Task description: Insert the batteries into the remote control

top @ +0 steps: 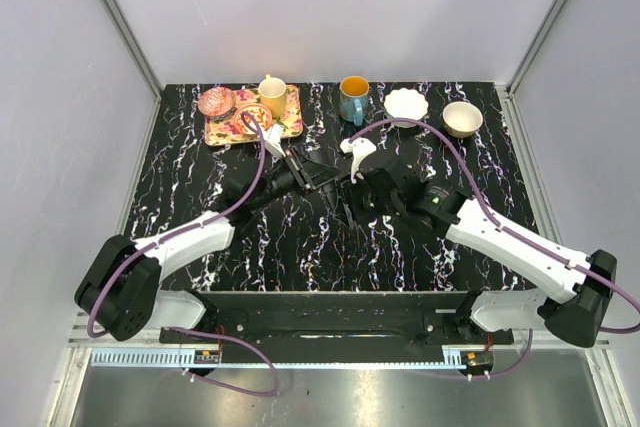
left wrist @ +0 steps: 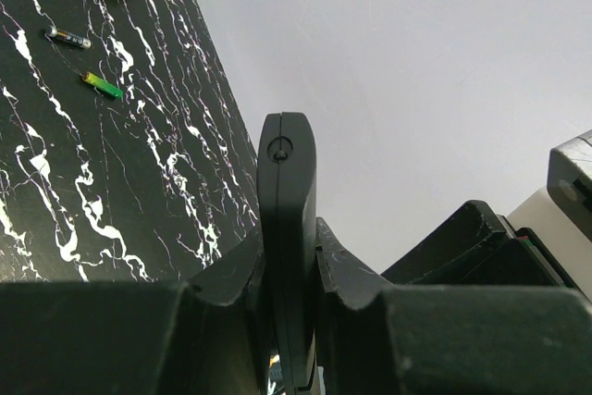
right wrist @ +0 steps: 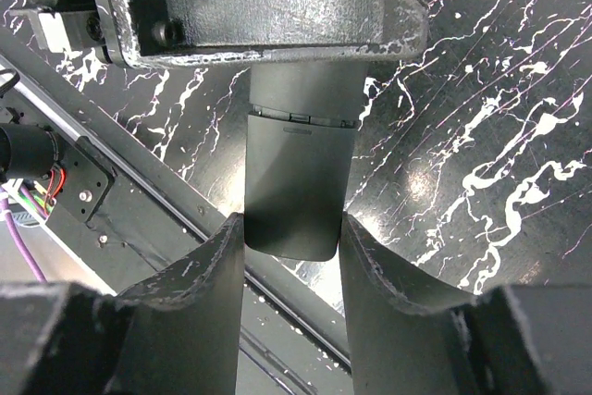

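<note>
The black remote control [right wrist: 298, 182] hangs in the air between both grippers over the middle of the table [top: 200, 197]. My left gripper [left wrist: 289, 275] is shut on it, and the remote [left wrist: 287, 228] shows edge-on between the fingers. My right gripper [right wrist: 291, 247] is shut on the remote's other end, one finger pressed on each side just below the battery cover seam. In the top view the two grippers meet at the remote [top: 335, 187]. Two batteries lie on the table, one dark [left wrist: 69, 39] and one green [left wrist: 100, 85], apart from both grippers.
At the back left a flowered tray [top: 290, 127] carries a cream cup and small dishes. Along the back edge stand a blue mug [top: 353, 99], a white dish [top: 406, 103] and a beige bowl [top: 462, 118]. White walls enclose the table.
</note>
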Tool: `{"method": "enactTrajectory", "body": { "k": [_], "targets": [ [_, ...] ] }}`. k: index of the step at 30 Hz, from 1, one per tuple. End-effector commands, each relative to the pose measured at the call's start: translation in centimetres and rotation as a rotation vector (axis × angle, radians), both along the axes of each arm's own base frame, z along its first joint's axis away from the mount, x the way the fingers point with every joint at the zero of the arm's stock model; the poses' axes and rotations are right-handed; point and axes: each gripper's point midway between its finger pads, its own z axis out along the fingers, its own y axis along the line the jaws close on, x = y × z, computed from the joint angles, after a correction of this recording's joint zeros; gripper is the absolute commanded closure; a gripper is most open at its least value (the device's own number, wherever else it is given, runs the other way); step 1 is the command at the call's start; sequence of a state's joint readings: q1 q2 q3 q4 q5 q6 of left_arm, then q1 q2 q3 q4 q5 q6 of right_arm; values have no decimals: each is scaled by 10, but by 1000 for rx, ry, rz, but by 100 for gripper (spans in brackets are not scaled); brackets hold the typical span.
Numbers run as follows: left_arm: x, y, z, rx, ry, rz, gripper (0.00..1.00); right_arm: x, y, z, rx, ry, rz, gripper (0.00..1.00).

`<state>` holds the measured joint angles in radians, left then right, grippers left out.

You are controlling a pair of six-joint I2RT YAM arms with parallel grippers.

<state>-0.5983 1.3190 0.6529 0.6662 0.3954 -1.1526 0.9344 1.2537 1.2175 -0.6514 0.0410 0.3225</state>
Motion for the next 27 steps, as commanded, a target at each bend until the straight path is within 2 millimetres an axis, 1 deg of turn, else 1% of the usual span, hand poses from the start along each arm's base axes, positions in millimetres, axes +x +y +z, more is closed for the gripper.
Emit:
{"method": "enactTrajectory", "body": {
  "k": [1, 8, 13, 14, 15, 18, 19, 20, 21, 22, 23, 24, 25, 26, 27],
  "targets": [
    [20, 18, 2, 48, -59, 82, 100, -10, -12, 14, 14, -11, -3, 69],
    [23, 23, 4, 31, -50, 96, 100, -11, -13, 16, 21, -12, -4, 70],
    [26, 24, 8, -20, -24, 95, 100, -11, -14, 8, -4, 0, 2, 71],
    [26, 23, 12, -25, -33, 92, 100, -11, -14, 8, -3, -2, 1, 71],
    [26, 23, 11, -24, -30, 90, 100, -11, -15, 9, -2, -6, -3, 71],
    [28, 26, 8, -9, -29, 103, 100, -4, -23, 8, -29, -27, -49, 69],
    [28, 29, 9, -9, -37, 107, 100, 4, -31, 6, -61, -52, -103, 69],
    [25, 32, 4, -4, -29, 106, 100, 8, -37, 0, -92, -53, -133, 69],
    [28, 40, 0, 1, -25, 124, 100, 19, -51, -6, -132, -55, -198, 69],
    [25, 46, 6, -8, -43, 132, 100, 22, -60, -19, -155, -28, -233, 69],
    [19, 52, -4, -2, -28, 135, 100, 29, -68, -27, -156, -8, -267, 69],
    [19, 61, -5, -5, -30, 153, 100, 37, -86, -48, -162, 56, -319, 69],
    [13, 67, 3, -14, -62, 160, 100, 42, -92, -57, -156, 77, -345, 69],
    [8, 72, -8, 4, -40, 172, 100, 51, -93, -64, -134, 75, -363, 69],
    [6, 77, -10, 12, -43, 184, 100, 58, -106, -81, -142, 110, -409, 69]
  ]
}}
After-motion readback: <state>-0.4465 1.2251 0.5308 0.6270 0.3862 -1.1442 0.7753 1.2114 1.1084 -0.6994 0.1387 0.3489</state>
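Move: The remote control, still gripped by the left hand, has its middle about 5 cm ahead, 3 cm left and 2 cm above the right hand, whose fingers already hold the partly slid battery cover. From the left hand the cover lies some 5 cm back, 3 cm right and 2 cm lower. On the table about 19 cm below the right hand, a green battery lies some 15 cm ahead and 15 cm right; a dark battery lies roughly 4 cm beyond the green one. Drawing apart along the remote's length, the left hand eases forward and left with the remote while the right hand tugs the cover slightly back and right. After a brief pause both separate faster: the left about 3 cm more leftward and sinking, the right some 6 cm rightward, also forward and down, turning clockwise about 15 degrees. Both keep their grips. ##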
